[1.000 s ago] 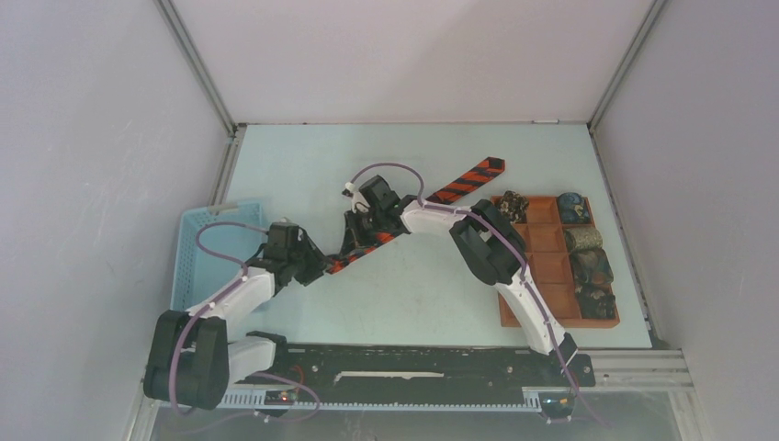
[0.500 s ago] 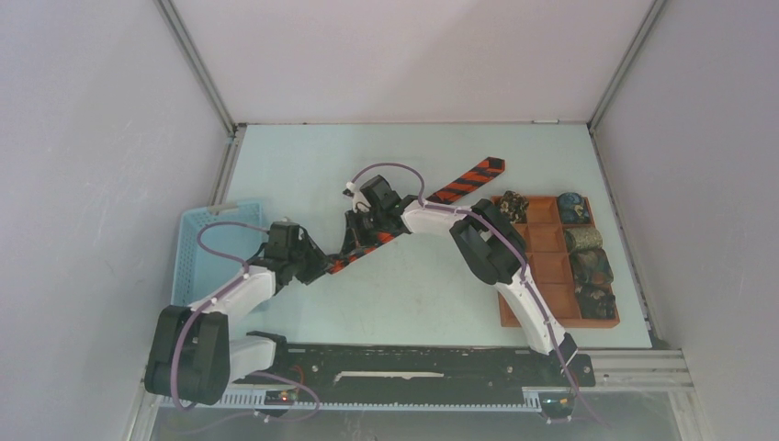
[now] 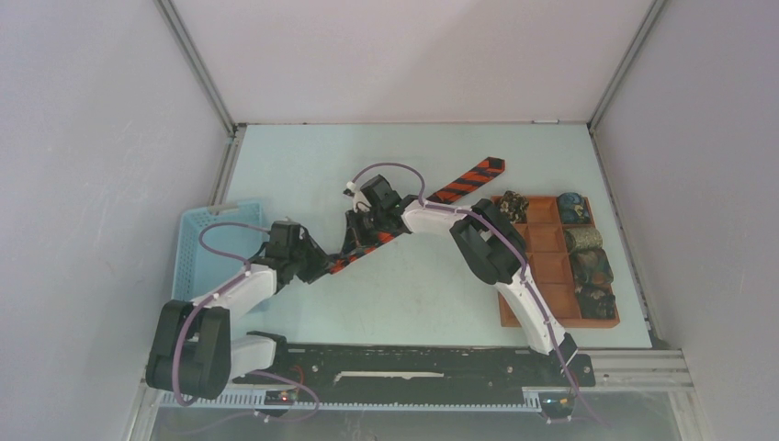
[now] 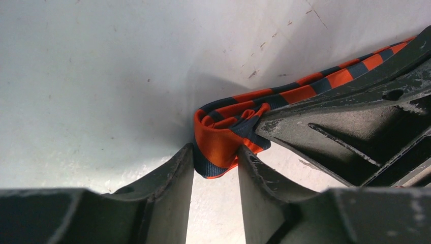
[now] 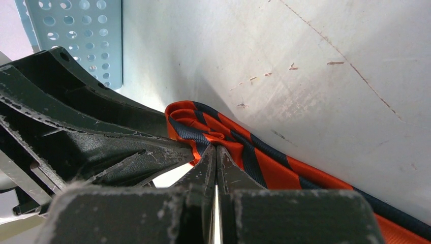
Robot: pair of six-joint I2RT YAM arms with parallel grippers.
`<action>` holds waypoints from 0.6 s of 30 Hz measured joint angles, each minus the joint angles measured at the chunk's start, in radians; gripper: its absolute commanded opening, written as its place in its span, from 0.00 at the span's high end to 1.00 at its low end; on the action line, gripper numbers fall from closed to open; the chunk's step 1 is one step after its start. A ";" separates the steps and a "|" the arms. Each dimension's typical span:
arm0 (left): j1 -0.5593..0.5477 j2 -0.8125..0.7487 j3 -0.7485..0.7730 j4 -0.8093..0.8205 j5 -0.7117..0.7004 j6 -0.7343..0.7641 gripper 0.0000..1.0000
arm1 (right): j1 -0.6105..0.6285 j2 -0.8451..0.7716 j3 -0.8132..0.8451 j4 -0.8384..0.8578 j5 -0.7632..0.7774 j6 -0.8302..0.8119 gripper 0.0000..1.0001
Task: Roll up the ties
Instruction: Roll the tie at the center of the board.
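Observation:
A long tie (image 3: 473, 177) with red-orange and dark stripes lies diagonally on the table, its near end coiled into a small roll (image 4: 223, 142). My left gripper (image 4: 216, 162) is closing on this roll, one finger on each side. My right gripper (image 5: 216, 151) is shut, and its tips are tucked into the middle of the coil (image 5: 198, 124). From above, the left gripper (image 3: 321, 266) and the right gripper (image 3: 356, 241) meet at the tie's near-left end. Several small rolled ties (image 3: 588, 266) sit in the tray.
A light blue perforated basket (image 3: 197, 266) stands at the left, close behind the left arm. A brown compartmented tray (image 3: 551, 319) sits at the right, beside the right arm. White walls enclose the table on three sides.
The left jaws have closed slightly tighter on the roll and the left arm has shifted a little. The right gripper and the tie stay in place.

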 measured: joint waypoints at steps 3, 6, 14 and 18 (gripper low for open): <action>-0.003 0.009 0.000 0.008 0.000 -0.008 0.78 | -0.001 0.000 0.000 0.000 0.000 0.000 1.00; -0.004 0.017 0.001 0.017 0.002 -0.017 0.94 | -0.002 0.000 0.000 0.000 -0.001 0.001 1.00; -0.006 0.016 0.004 0.018 0.006 -0.025 1.00 | -0.002 0.000 0.011 -0.018 0.003 0.000 0.84; -0.008 0.015 0.019 -0.011 -0.002 -0.024 1.00 | 0.000 -0.003 0.037 -0.062 0.021 -0.011 0.76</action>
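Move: The tie's rolled end sits at the left hand's half-open fingertips, its middle about 1 cm ahead and 1 cm to the right, level with them. The tie's flat far end lies roughly 38 cm to the right and 23 cm ahead, just below hand height; the blue basket's middle is some 24 cm left and about level fore and aft. From the right hand's shut tips the roll is about 2 cm left and 1 cm back. The rolled end of the tie gets pinched by the left fingers, which close from not quite half open to nearly shut while that hand edges about half a centimetre right and forward. Once it has gripped, the right hand, its shut tips until then kept against the roll, opens about a fifth and rises some half a centimetre, easing off. ##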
